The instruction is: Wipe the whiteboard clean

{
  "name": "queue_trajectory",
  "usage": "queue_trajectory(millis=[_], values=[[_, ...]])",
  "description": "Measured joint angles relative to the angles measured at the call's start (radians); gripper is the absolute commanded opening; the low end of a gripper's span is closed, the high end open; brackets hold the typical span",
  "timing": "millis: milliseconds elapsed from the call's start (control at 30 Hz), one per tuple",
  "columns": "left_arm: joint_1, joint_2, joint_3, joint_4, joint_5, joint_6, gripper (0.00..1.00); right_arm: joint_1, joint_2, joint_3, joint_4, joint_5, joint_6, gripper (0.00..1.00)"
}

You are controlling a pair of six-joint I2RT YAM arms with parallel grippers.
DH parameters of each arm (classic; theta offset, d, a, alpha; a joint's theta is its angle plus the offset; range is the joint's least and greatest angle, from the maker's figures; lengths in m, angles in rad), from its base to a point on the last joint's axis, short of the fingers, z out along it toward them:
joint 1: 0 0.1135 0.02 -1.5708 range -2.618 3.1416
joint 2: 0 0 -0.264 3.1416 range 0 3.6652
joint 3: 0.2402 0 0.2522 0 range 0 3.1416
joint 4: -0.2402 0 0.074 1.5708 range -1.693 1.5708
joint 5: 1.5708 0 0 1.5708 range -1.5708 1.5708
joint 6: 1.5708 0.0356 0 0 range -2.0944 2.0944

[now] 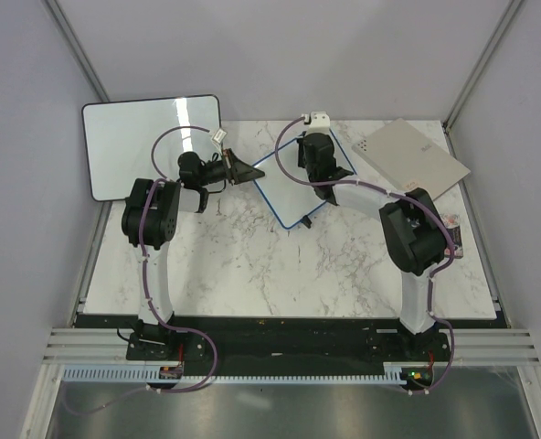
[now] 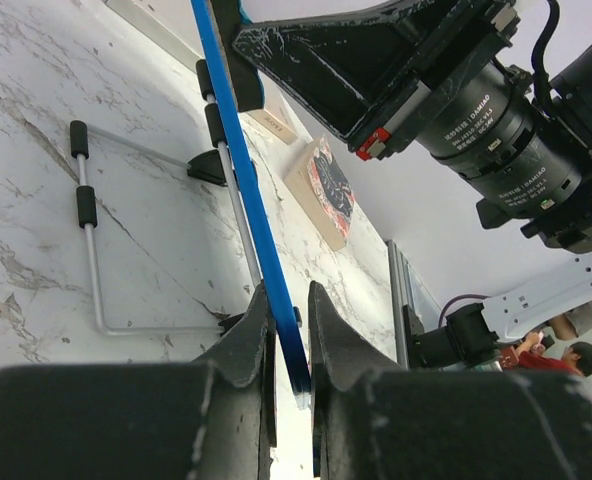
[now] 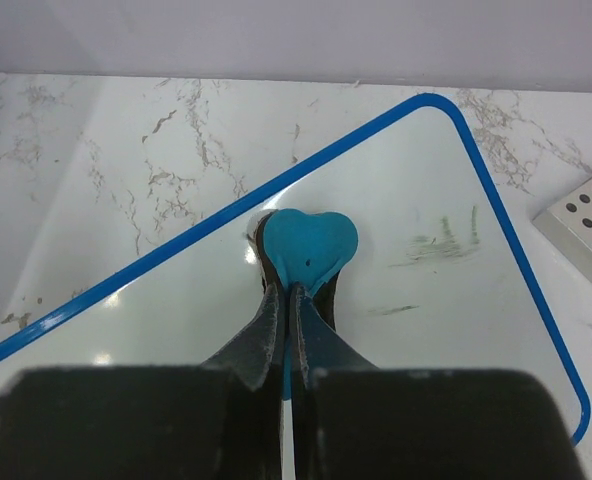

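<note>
The small whiteboard (image 1: 287, 197) with a blue rounded frame lies tilted at the back middle of the marble table. My left gripper (image 1: 249, 171) is shut on its left edge; in the left wrist view the blue frame (image 2: 244, 170) runs between the jaws of the left gripper (image 2: 290, 335), with the wire stand and its black feet (image 2: 81, 195) behind. My right gripper (image 1: 319, 170) is shut on a blue heart-shaped eraser (image 3: 307, 243), pressed on the board's surface (image 3: 426, 340). Faint green marks (image 3: 441, 242) lie to the right of the eraser. The right gripper (image 3: 287, 292) pinches the eraser's tail.
A larger black-framed whiteboard (image 1: 150, 142) overhangs the table's back left corner. A grey perforated panel (image 1: 413, 157) lies at the back right, also in the right wrist view (image 3: 588, 228). A small white mount (image 1: 319, 119) sits on my right arm's wrist. A small patterned block (image 2: 322, 190) lies beyond the board.
</note>
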Motion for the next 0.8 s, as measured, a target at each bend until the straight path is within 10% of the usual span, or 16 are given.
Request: queue_trajectory(millis=[800], values=[[-0.008,0.000,0.000,-0.005,0.005,-0.014,0.02,-0.169,0.062,0.049,0.002,-0.040,0.135,0.00]])
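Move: Right and a little ahead of the right hand, which already has the eraser on the board, are the leftover grey smudges: about 6 cm right, 2 cm forward and slightly lower. The whiteboard's far right corner is roughly 6 cm right and 7 cm ahead of this hand. The grey box's middle lies some 24 cm right, 4 cm back. From the left hand, gripping the board's left corner, the smudges are about 18 cm right and 10 cm ahead. Sweeping the eraser along the whiteboard, the right hand goes about 8 cm right and 4.5 cm forward towards the far right corner, sinking about 1 cm with the board's slope. It turns some 10 degrees clockwise, its left side rising a little, and slows at the right rim. Its fingers keep their hold; the left hand stays put, still pinching the board. ##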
